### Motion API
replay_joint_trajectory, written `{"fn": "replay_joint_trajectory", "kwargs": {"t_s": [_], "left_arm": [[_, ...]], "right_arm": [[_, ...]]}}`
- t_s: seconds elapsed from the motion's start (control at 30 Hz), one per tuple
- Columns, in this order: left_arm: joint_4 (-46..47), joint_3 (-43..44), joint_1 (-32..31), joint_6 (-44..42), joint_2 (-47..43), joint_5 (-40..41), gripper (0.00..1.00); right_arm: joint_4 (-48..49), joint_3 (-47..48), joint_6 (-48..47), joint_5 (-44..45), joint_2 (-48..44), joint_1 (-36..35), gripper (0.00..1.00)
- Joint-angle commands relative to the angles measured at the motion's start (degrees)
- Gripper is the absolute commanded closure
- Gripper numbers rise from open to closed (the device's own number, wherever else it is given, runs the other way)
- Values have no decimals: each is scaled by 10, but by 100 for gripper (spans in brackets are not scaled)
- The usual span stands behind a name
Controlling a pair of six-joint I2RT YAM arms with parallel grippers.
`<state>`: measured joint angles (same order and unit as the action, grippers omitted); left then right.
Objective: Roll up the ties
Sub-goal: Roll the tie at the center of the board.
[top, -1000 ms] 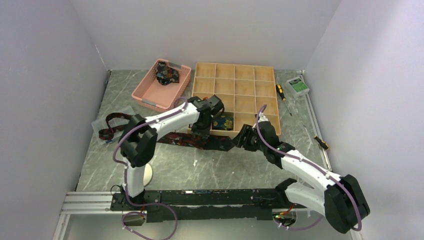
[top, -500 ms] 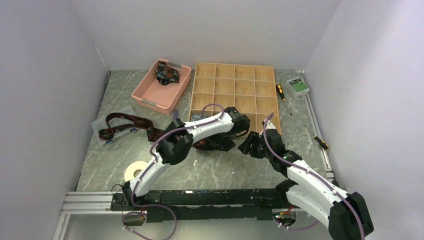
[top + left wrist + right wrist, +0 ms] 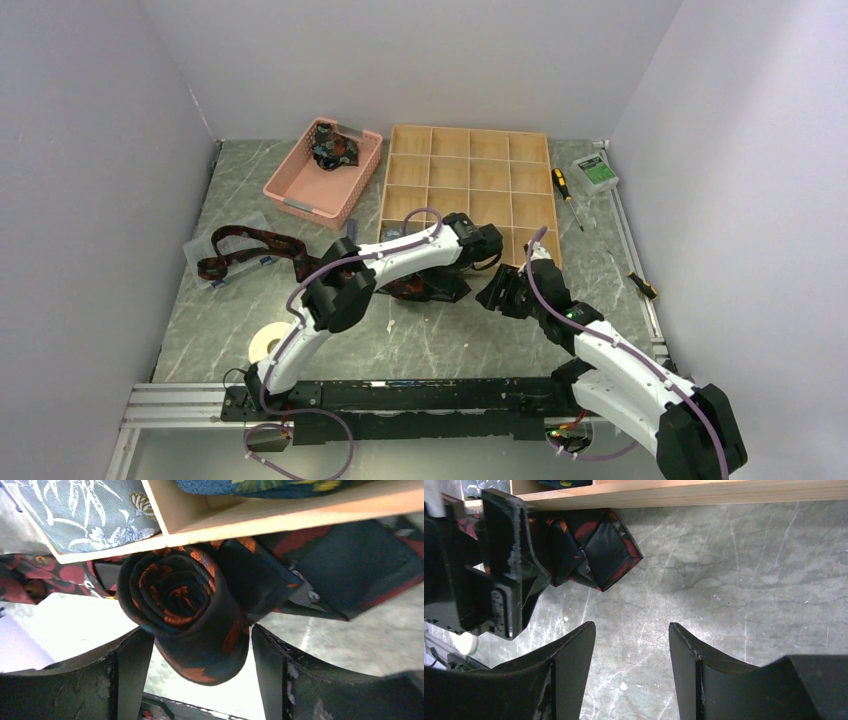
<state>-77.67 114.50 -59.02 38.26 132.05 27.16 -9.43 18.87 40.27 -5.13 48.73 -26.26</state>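
A dark tie with orange-red flowers (image 3: 185,615) is wound into a tight roll against the front wall of the wooden tray (image 3: 300,507). Its loose pointed end (image 3: 599,555) lies flat on the table beside it. My left gripper (image 3: 200,632) straddles the roll, open, with a thin gap at each finger. In the top view this gripper (image 3: 455,272) hangs over the tie (image 3: 425,288). My right gripper (image 3: 631,640) is open over bare table just to the right of the tie, and it (image 3: 497,290) holds nothing. A second tie (image 3: 250,245) lies stretched out at the left.
The wooden compartment tray (image 3: 467,129) holds rolled ties in its front cells (image 3: 90,510). A pink basket (image 3: 290,200) with a bundled tie (image 3: 333,150) stands at the back left. There is a white tape ring (image 3: 268,342) at the front left. Screwdrivers (image 3: 565,190) and a small box (image 3: 596,172) lie at the right.
My left arm swung right along the tray's front with the roll, then its jaws spread off it. The right gripper shifted slightly right and stayed open.
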Motion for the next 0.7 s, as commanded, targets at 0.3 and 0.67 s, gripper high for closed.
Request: {"fn": "replay_joint_trajectory", "kwargs": {"t_s": [0.3,0.67], "left_arm": [[204,-171,63,-5,-214,-142,23],[464,-462,164,11,-454,-237,23]], "right_arm": [[62,15,-12,-105,21,3,26],[152,123,19,-177,146,-31,17]]}}
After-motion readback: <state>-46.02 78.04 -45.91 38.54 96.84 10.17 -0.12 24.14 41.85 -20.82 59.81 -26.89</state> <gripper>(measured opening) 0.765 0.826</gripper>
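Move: The tie's thick roll sits right between the open fingers of my left hand, practically at the hand point and maybe 1 cm below. The rolled grey tie is about 8 cm ahead and 3 left, in the box's corner cell; the yellow-flowered tie 7 ahead and 6 right. The flat tie end lies about 7 cm right and 1 back. From my right hand the roll is some 16 cm left and 1 ahead, with that flat end 9 left and 1 ahead. I lift my open left hand off the roll, rising about 5 cm; it first slips a little right, then swings left, tilting some 35 degrees so the fingertips turn from leaning left to leaning slightly right. Meanwhile I bring my right hand about 6 cm left towards the roll, rising late and opening its fingers wider, still holding nothing. ##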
